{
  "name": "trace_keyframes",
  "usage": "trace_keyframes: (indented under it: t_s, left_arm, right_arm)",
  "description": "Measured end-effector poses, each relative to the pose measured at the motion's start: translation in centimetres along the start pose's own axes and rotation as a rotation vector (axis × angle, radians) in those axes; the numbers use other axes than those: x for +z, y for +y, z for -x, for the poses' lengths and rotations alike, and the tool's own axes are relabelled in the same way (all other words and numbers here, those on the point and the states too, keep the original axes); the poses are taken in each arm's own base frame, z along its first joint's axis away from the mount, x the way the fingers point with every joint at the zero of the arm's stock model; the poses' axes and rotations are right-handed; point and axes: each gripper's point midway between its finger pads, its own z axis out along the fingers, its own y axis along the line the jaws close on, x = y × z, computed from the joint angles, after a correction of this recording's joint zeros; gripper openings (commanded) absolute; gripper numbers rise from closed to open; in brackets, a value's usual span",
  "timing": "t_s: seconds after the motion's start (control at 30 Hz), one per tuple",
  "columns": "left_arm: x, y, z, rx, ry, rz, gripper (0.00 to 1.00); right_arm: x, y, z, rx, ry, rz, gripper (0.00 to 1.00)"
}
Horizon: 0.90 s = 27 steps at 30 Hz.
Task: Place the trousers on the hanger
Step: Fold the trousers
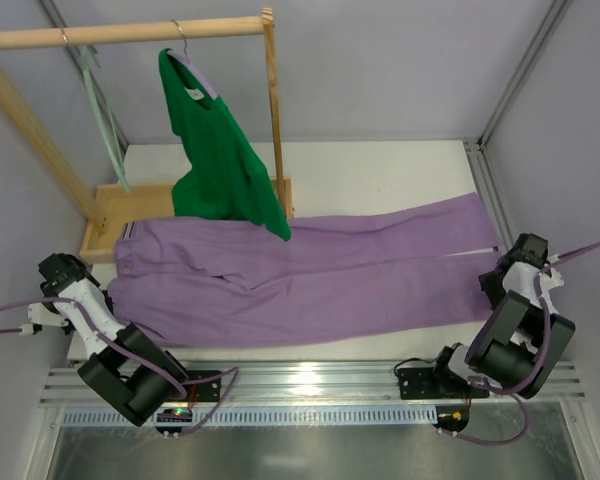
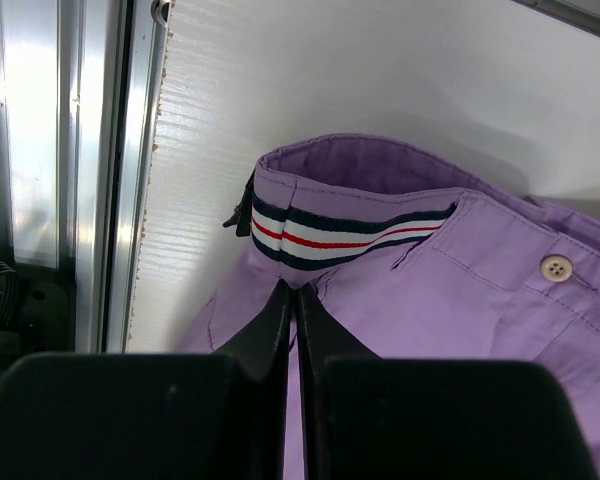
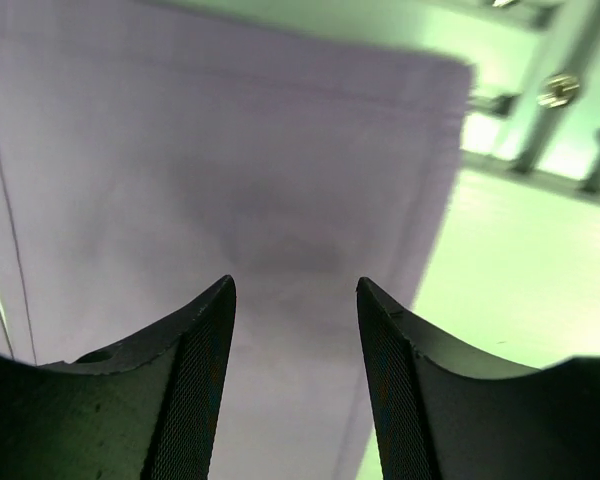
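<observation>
The lilac trousers lie flat across the white table, with the waist at the left and the leg ends at the right. In the left wrist view the striped waistband curls up just beyond my left gripper. That gripper is shut, with a pinch of the trousers' fabric at its tips. My right gripper hovers open over a leg end, with nothing between its fingers; it sits at the table's right edge. The pale mint hanger hangs on the wooden rail at the far left.
A bright green top hangs from the wooden rail, and its hem overlaps the trousers. The rack's upright post and wooden base stand at the back left. An aluminium rail runs along the near edge.
</observation>
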Motion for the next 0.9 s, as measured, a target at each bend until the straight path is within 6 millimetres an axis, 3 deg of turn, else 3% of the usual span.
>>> trace_keyframes:
  t_s: [0.13, 0.27, 0.43, 0.67, 0.8, 0.83, 0.9]
  left_arm:
    - [0.0, 0.0, -0.1, 0.0, 0.002, -0.003, 0.0]
    - [-0.1, -0.1, -0.2, 0.002, 0.007, -0.006, 0.0]
    - [-0.2, -0.3, 0.0, 0.013, 0.004, -0.013, 0.0]
    - [-0.4, -0.5, -0.2, 0.015, 0.017, -0.027, 0.01]
    - [-0.5, -0.8, -0.3, 0.013, 0.026, -0.04, 0.0]
    - [-0.6, -0.9, -0.4, 0.012, 0.028, -0.045, 0.0]
    - [-0.8, -1.0, -0.4, 0.01, 0.03, -0.056, 0.0]
  right_arm:
    - [-0.9, -2.2, 2.0, 0.068, -0.052, -0.033, 0.55]
    - [-1.2, -3.3, 2.7, 0.104, -0.082, -0.042, 0.55]
    - [0.3, -5.3, 1.7, 0.141, -0.038, -0.1, 0.55]
    - [1.2, -5.1, 1.4, 0.147, -0.03, -0.093, 0.48]
    - [1.6, -5.2, 1.9, 0.151, -0.047, -0.102, 0.37]
    - [1.6, -5.2, 2.0, 0.15, -0.05, -0.105, 0.26]
    - [1.8, -5.3, 2.2, 0.152, -0.063, -0.112, 0.14]
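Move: The hem of the near trouser leg is the right hand's target, its edge some 4 cm back, 4 cm right and 2 cm below. That leg's near corner lies about 10 cm back and 4 cm right; the far leg's hem is roughly 15 cm ahead and 1 cm left. From the left hand, which is shut on the waistband, the target lies about 100 cm right, 2 cm ahead and some 6 cm below. Right hand hops back and right about 6 cm, sinks onto the near leg's hem edge and closes around it. ##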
